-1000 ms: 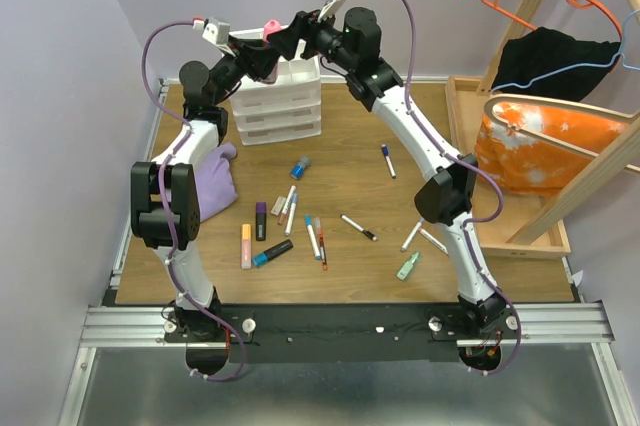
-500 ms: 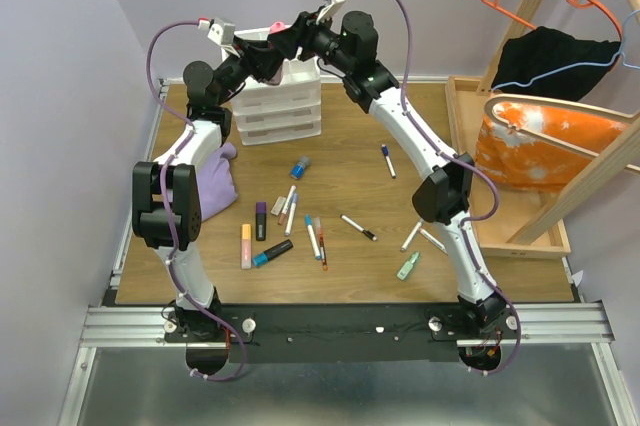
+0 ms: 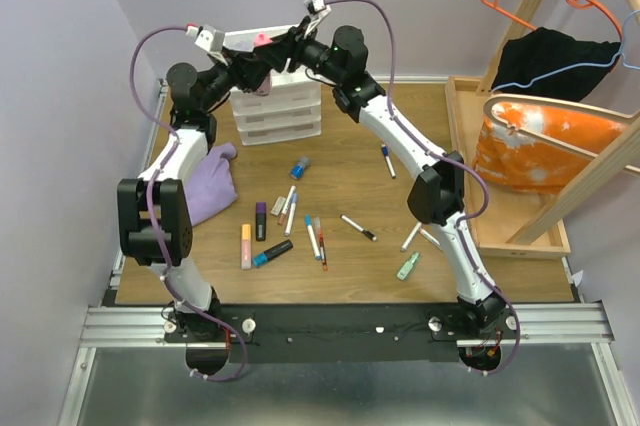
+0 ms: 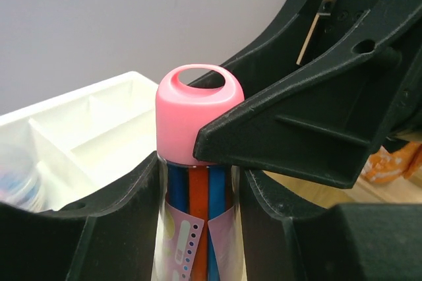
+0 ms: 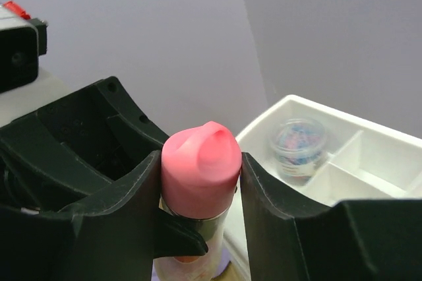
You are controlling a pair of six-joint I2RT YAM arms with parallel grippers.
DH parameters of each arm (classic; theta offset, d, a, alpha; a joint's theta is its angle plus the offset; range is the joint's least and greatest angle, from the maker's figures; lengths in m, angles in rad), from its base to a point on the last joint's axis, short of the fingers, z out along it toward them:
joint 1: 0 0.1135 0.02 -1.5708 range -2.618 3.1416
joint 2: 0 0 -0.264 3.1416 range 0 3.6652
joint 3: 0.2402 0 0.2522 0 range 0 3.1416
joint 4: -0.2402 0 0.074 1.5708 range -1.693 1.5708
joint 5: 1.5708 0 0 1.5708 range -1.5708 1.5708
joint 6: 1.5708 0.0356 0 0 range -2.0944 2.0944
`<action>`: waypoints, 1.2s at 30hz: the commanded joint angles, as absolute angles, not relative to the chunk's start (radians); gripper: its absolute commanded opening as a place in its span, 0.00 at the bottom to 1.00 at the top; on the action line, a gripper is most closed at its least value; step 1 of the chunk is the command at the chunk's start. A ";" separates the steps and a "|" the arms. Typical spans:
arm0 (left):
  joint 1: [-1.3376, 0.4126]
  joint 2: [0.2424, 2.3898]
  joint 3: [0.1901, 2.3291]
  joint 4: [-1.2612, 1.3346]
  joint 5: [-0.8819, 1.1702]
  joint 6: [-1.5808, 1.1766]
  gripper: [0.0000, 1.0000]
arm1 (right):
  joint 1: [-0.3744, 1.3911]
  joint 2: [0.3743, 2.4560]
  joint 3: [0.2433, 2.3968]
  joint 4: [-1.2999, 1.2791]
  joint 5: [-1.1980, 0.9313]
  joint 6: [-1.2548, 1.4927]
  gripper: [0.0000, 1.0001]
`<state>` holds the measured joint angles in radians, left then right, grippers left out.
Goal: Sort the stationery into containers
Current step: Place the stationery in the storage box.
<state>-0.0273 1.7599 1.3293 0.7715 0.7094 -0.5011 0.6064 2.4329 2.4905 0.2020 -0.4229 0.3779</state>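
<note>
A clear tube [image 4: 198,228] of coloured pens with a pink cap [image 4: 198,119] is held in the air between both grippers, above the top left of the white drawer organiser [image 3: 283,106]. My left gripper [image 4: 198,182] is shut on the tube's body. My right gripper [image 5: 200,175] is shut on the pink cap [image 5: 200,162]. From above, the cap [image 3: 262,39] shows where the two grippers meet. Loose stationery lies on the table: a blue-capped highlighter [image 3: 300,167], a purple marker [image 3: 260,220], an orange highlighter [image 3: 245,245], a green one [image 3: 407,266], and several pens.
The organiser's open top compartments [image 5: 369,162] hold a small jar of coloured clips [image 5: 297,142]. A purple cloth [image 3: 205,186] lies on the left. A wooden frame [image 3: 470,146] with an orange bag [image 3: 540,146] and hangers stands on the right.
Both grippers have moved to the left together with the pink-capped tube, now nearer the organiser's left edge. The loose stationery has not moved.
</note>
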 commanded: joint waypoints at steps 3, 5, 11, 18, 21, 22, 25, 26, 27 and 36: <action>0.104 1.429 1.195 0.560 0.805 -0.418 0.55 | 0.621 2.503 2.534 0.423 -0.434 0.200 0.00; 0.120 1.393 1.155 0.509 0.796 -0.373 0.58 | 0.627 2.516 2.545 0.463 -0.420 0.189 0.01; 0.124 1.405 1.115 0.632 0.785 -0.475 0.69 | 0.641 2.510 2.536 0.488 -0.439 0.173 0.00; 0.141 1.385 1.141 0.560 0.760 -0.411 0.99 | 0.647 2.516 2.531 0.535 -0.431 0.155 0.01; 0.170 1.333 1.121 0.471 0.698 -0.335 0.99 | 0.660 2.536 2.531 0.587 -0.446 0.102 0.01; 0.179 1.319 1.114 0.444 0.633 -0.268 0.99 | 0.666 2.539 2.531 0.600 -0.448 0.083 0.01; 0.225 1.290 1.080 0.377 0.571 -0.219 0.99 | 0.692 2.552 2.531 0.632 -0.462 0.008 0.00; 0.239 1.287 1.066 0.367 0.574 -0.222 0.99 | 0.702 2.559 2.539 0.635 -0.468 -0.030 0.00; 0.253 1.281 1.062 0.361 0.574 -0.224 0.99 | 0.706 2.569 2.539 0.635 -0.472 -0.072 0.01; 0.281 1.250 1.017 0.348 0.571 -0.221 0.99 | 0.719 2.628 2.565 0.660 -0.419 -0.178 0.01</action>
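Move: The top tray of the white storage box lies about 5 cm ahead of my right hand and some 12 cm below it, neither left nor right of it. The plastic jar in the tray is roughly 6 cm ahead, 6 cm to that hand's left and 9 cm below. From my left hand the tray is about 6 cm ahead, 1 cm to the right and 9 cm down; the purple cloth lies some 20 cm to its left, 15 cm back, far below on the table. My left hand lets go of the pink-capped tube, opening wide, and withdraws about 15 cm left and 8 cm back, swinging some 25 degrees counter-clockwise; it rises first, then sinks again. My right hand keeps its grip on the cap, dips back-left, returns forward-right, then goes left and back again, netting about 7 cm and turning so the tube's lower end swings forward over the tray's front. ##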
